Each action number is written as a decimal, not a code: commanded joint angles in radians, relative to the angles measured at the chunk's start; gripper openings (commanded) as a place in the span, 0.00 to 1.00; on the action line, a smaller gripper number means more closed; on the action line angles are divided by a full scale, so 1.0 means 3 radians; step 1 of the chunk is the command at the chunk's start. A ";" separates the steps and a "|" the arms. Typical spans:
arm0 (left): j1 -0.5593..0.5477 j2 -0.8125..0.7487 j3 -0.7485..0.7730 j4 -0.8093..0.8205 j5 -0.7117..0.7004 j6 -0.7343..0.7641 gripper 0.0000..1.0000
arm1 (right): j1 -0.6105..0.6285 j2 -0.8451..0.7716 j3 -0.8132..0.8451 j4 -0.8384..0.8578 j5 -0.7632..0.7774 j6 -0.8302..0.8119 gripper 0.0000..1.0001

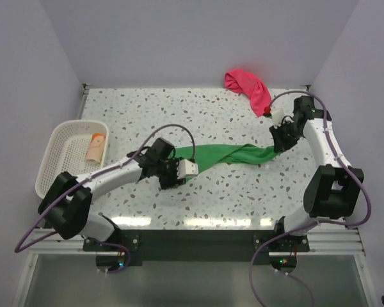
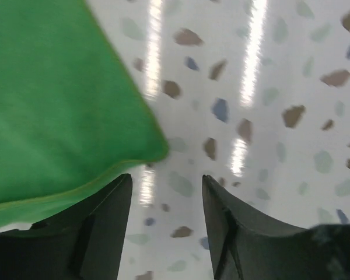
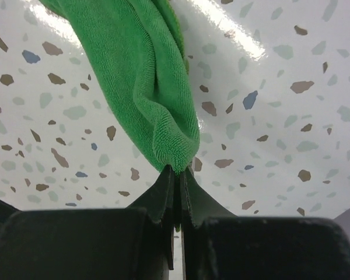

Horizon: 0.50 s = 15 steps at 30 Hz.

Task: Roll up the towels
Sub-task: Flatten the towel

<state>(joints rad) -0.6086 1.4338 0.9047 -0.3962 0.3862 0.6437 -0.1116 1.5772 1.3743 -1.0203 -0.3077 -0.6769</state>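
Note:
The green towel (image 1: 227,155) lies stretched in a long band across the middle of the table. My right gripper (image 3: 178,169) is shut on its right end (image 3: 163,116), and in the top view that gripper (image 1: 279,146) is raised above the table. My left gripper (image 2: 166,186) is open at the towel's left end, with only bare table between its fingers. The towel's corner (image 2: 76,105) lies just beyond and over the left fingertip (image 2: 114,198). From above, the left gripper (image 1: 168,176) covers that end. A pink-red towel (image 1: 246,86) lies crumpled at the back right. A rolled peach towel (image 1: 97,147) sits in the basket.
The white mesh basket (image 1: 54,153) stands at the table's left edge, beside my left arm. Pale walls close in the table on the left, back and right. The speckled tabletop (image 1: 179,115) stretches behind the green towel.

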 commanded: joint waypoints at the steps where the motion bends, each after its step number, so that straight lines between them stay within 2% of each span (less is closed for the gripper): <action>1: -0.0231 -0.0238 -0.0316 -0.0356 -0.0061 0.0584 0.58 | 0.0004 -0.0088 -0.0264 0.0159 0.0135 -0.0187 0.01; 3: -0.0231 -0.0351 -0.0275 -0.0393 -0.0040 0.0514 0.66 | -0.0001 -0.0123 -0.0342 0.0184 0.0182 -0.0218 0.00; 6: -0.0109 -0.0336 0.0000 -0.0484 -0.0025 0.0447 0.67 | 0.0004 -0.0149 -0.0378 0.0236 0.0228 -0.0213 0.00; 8: 0.0126 -0.0199 0.0240 -0.0591 0.0209 0.0502 0.67 | 0.0004 -0.0149 -0.0373 0.0261 0.0248 -0.0152 0.00; 11: 0.0275 0.0011 0.0420 -0.0673 0.0404 0.0722 0.66 | 0.0004 -0.0134 -0.0342 0.0261 0.0233 -0.0116 0.00; 12: 0.0280 0.0057 0.0441 -0.0755 0.0466 0.0935 0.84 | 0.0004 -0.0134 -0.0327 0.0256 0.0233 -0.0106 0.00; 13: 0.0275 0.0119 0.0436 -0.0821 0.0633 0.1353 0.94 | 0.0004 -0.0129 -0.0322 0.0246 0.0213 -0.0106 0.00; 15: 0.0280 0.0109 0.0385 -0.0827 0.0757 0.1662 0.95 | -0.0001 -0.0119 -0.0291 0.0200 0.0182 -0.0116 0.00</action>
<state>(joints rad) -0.5209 1.4456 1.0229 -0.5720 0.4866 0.9154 -0.1116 1.5768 1.2564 -0.9684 -0.2516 -0.7113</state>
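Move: The green towel's near left corner hangs just beyond the left fingertips, already free: level fore and aft, about 3 cm right and some 6 cm below. From the left hand, the towel's middle is 10 cm ahead and 12 cm right, and the white basket 9 cm ahead and 39 cm left. The right gripper already holds the towel's right end; that near left corner lies 35 cm left of it, 6 cm back and 11 cm below. Sweep the left gripper on back and down beside the green towel's freed near left corner, about 6 cm back, then reverse, coming forward some 7 cm and up again over that end while the fingers spread from half to nearly wide open. With the right gripper, keep the pinch on the towel's right end and lower it about 3.5 cm, easing slightly back. ##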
